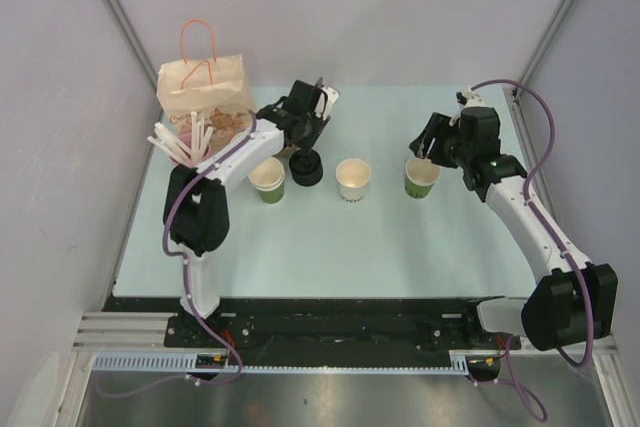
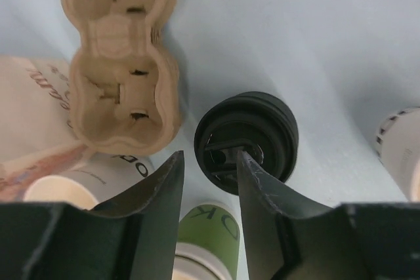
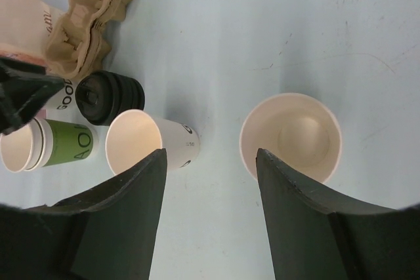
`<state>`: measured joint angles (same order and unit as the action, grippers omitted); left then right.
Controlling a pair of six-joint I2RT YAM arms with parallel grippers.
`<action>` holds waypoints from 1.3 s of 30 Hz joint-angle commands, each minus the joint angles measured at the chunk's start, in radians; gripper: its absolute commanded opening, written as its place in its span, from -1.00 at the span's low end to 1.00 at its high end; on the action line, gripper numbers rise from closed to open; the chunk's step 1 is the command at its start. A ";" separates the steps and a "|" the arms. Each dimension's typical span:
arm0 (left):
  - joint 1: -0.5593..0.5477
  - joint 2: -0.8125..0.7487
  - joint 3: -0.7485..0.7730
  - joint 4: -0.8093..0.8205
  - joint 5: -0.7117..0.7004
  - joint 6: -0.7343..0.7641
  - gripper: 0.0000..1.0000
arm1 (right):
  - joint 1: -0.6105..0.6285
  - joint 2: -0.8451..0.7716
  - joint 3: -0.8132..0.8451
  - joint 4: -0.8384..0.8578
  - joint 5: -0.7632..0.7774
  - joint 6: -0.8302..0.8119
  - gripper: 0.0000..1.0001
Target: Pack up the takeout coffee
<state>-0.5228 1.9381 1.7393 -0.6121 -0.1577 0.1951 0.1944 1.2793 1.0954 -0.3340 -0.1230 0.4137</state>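
Observation:
No lidded takeout coffee shows; every cup in view is open-topped. A stack of black lids (image 1: 306, 169) (image 2: 248, 139) (image 3: 108, 96) stands on the table. To its left is a green-sided cup (image 1: 268, 179) (image 2: 210, 234) (image 3: 65, 143); to its right stand a white cup (image 1: 353, 179) (image 3: 146, 142) and a second green cup (image 1: 421, 177) (image 3: 292, 136). My left gripper (image 1: 303, 142) (image 2: 209, 157) hangs open over the lids' near-left rim, nothing between its fingers. My right gripper (image 1: 428, 142) (image 3: 210, 155) is open near the right green cup.
A brown paper bag (image 1: 200, 92) stands at the back left, white straws (image 1: 180, 147) in front of it. A cardboard cup carrier (image 2: 121, 50) (image 3: 88, 21) lies beyond the lids. Another white cup (image 2: 98, 178) sits left of the left fingers. Pale table (image 1: 400, 247) lies in front.

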 commanded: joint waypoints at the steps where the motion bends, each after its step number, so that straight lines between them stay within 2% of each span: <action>1: 0.015 0.056 0.045 0.006 -0.134 -0.144 -0.15 | 0.011 -0.001 0.000 0.026 -0.004 -0.013 0.24; 8: 0.061 0.082 -0.006 0.012 -0.099 -0.174 -0.20 | 0.013 -0.006 -0.006 0.032 0.002 -0.013 0.24; 14: 0.063 0.085 -0.050 0.009 -0.034 -0.174 -0.27 | 0.016 0.005 -0.009 0.039 0.002 -0.010 0.25; 30: 0.067 0.122 -0.078 0.011 0.024 -0.177 -0.31 | 0.017 -0.006 -0.009 0.033 0.022 -0.010 0.25; 33: 0.066 0.121 -0.073 0.009 0.024 -0.174 -0.40 | 0.017 -0.006 -0.011 0.033 0.023 -0.012 0.25; 36: 0.067 0.121 -0.076 0.009 0.018 -0.166 -0.62 | 0.017 -0.008 -0.011 0.030 0.025 -0.012 0.25; 37: 0.069 0.117 -0.077 0.009 0.021 -0.169 -0.81 | 0.017 -0.008 -0.009 0.029 0.026 -0.012 0.25; 39: 0.069 0.110 -0.075 0.009 0.026 -0.171 -0.98 | 0.017 -0.011 -0.011 0.029 0.025 -0.010 0.24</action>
<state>-0.4561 2.0590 1.6642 -0.6094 -0.1497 0.0502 0.2070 1.2839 1.0874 -0.3206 -0.1116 0.4133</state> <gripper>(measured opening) 0.101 0.621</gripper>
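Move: The black lids stand almost straight under the left hand, about 11 cm down and within a centimetre or so back and to its right. From that hand, the brown cup carrier lies some 13 cm ahead and 3 cm left, the green cup stack about 9 cm left and 6 cm back, and the single white cup roughly 13 cm right and 7 cm back. From the right hand, the lids are about 26 cm left, 4 cm ahead and 18 cm below. The left fingers pinch the left edge of the top black lid: the hand sinks about 9 cm onto it, quickly at first, while drifting some 4 cm left and a little forward, then easing slightly back. On the way the wrist turns about 10 degrees counter-clockwise and tips the fingers more steeply down; the half-open fingers close only as the descent ends. ##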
